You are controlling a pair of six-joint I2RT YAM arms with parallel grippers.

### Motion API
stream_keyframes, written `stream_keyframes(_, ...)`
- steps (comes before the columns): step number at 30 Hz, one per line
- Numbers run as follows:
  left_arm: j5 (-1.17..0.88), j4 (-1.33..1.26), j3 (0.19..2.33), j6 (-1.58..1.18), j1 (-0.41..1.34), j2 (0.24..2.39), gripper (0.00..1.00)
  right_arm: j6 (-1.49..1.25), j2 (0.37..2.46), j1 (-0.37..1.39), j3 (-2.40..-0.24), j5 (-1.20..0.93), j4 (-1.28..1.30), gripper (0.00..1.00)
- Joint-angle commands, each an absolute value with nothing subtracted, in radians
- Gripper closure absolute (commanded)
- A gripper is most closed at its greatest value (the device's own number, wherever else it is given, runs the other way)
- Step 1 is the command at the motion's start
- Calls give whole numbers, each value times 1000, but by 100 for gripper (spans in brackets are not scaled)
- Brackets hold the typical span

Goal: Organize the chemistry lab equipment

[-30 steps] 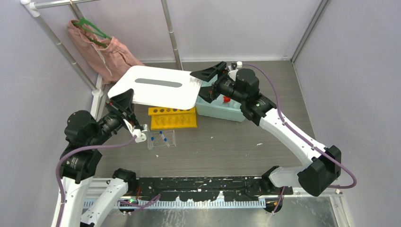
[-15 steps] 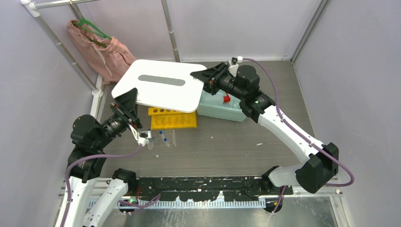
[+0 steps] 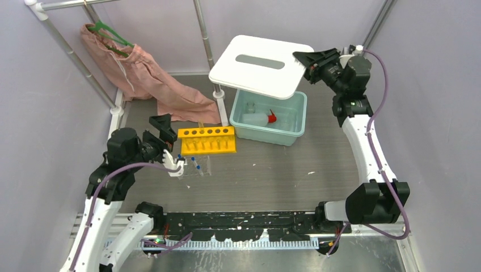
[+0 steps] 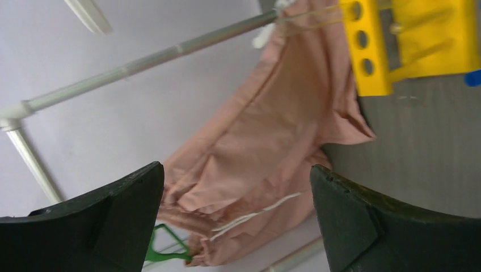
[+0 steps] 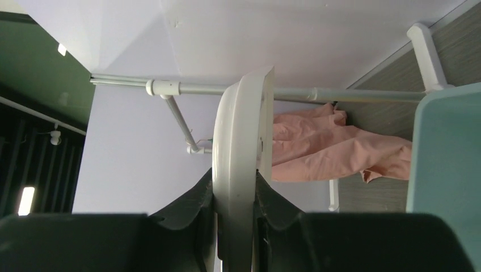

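My right gripper (image 3: pixel 304 60) is shut on the edge of a white flat lid (image 3: pixel 260 63) and holds it in the air above the back of the teal bin (image 3: pixel 295 122). In the right wrist view both fingers press the lid's rim (image 5: pixel 244 124). In the bin lies a white squeeze bottle with a red nozzle (image 3: pixel 262 118). The yellow tube rack (image 3: pixel 207 140) stands at centre left. In front of it, a clear well tray (image 3: pixel 193 166) holds blue-capped tubes. My left gripper (image 3: pixel 160 130) stands open and empty just left of the rack, facing the pink garment (image 4: pixel 266 147).
The pink garment (image 3: pixel 153 73) hangs from a green hanger (image 3: pixel 110 34) on the rail at back left and trails onto the table behind the rack. A white upright post (image 3: pixel 218 102) stands next to the bin's left side. Walls close in on both sides.
The right gripper closed on the lid and carried it from over the rack to the back right, uncovering the bin. The left gripper let go of the lid, opened and moved down.
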State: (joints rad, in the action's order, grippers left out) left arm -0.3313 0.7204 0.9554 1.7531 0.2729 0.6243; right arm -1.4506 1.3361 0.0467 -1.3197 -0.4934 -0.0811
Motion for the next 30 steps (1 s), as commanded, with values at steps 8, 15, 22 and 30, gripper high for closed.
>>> stream_keyframes(8, -185, 1236, 1430, 1029, 274, 1008, 0, -1372, 1383, -80, -1195, -682, -143, 99)
stream_keyframes(15, -343, 1288, 1714, 632, 281, 1233, 0, -1249, 1430, -80, -1173, -671, -76, 99)
stream_keyframes(22, -351, 1229, 1744, 506, 337, 1334, 0, -1090, 1473, -80, -1153, -650, -8, 99)
stream_keyframes(30, -318, 1115, 1710, 473, 396, 1404, 2, -957, 1493, -80, -1166, -593, 109, 98)
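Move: The right hand holds the white lid by its right-hand edge. The teal bin that it goes to lies about 8 cm to that hand's left, some 4 cm ahead and roughly 36 cm below. The yellow rack is about 29 cm left and 3 cm back, close to table level. From the open, empty left hand, the bin is about 22 cm ahead, 32 cm right and 25 cm below; the rack is 14 cm ahead and 10 cm right, the well plate 4 cm ahead and 5 cm right, both nearly 30 cm below. The right hand keeps its pinch on the lid and brings it down about 18 cm towards the bin, shifting some 4 cm right early on and then sinking nearly straight, while the wrist tips the fingers down about 15 degrees and rolls the hand's left side down about as much. The left hand, empty and wide open, first dips and swings left, then comes back up and works forward and to the right, ending about 6 cm right and 4 cm forward of its start, closer to the rack, with its fingers turned steeply down. ##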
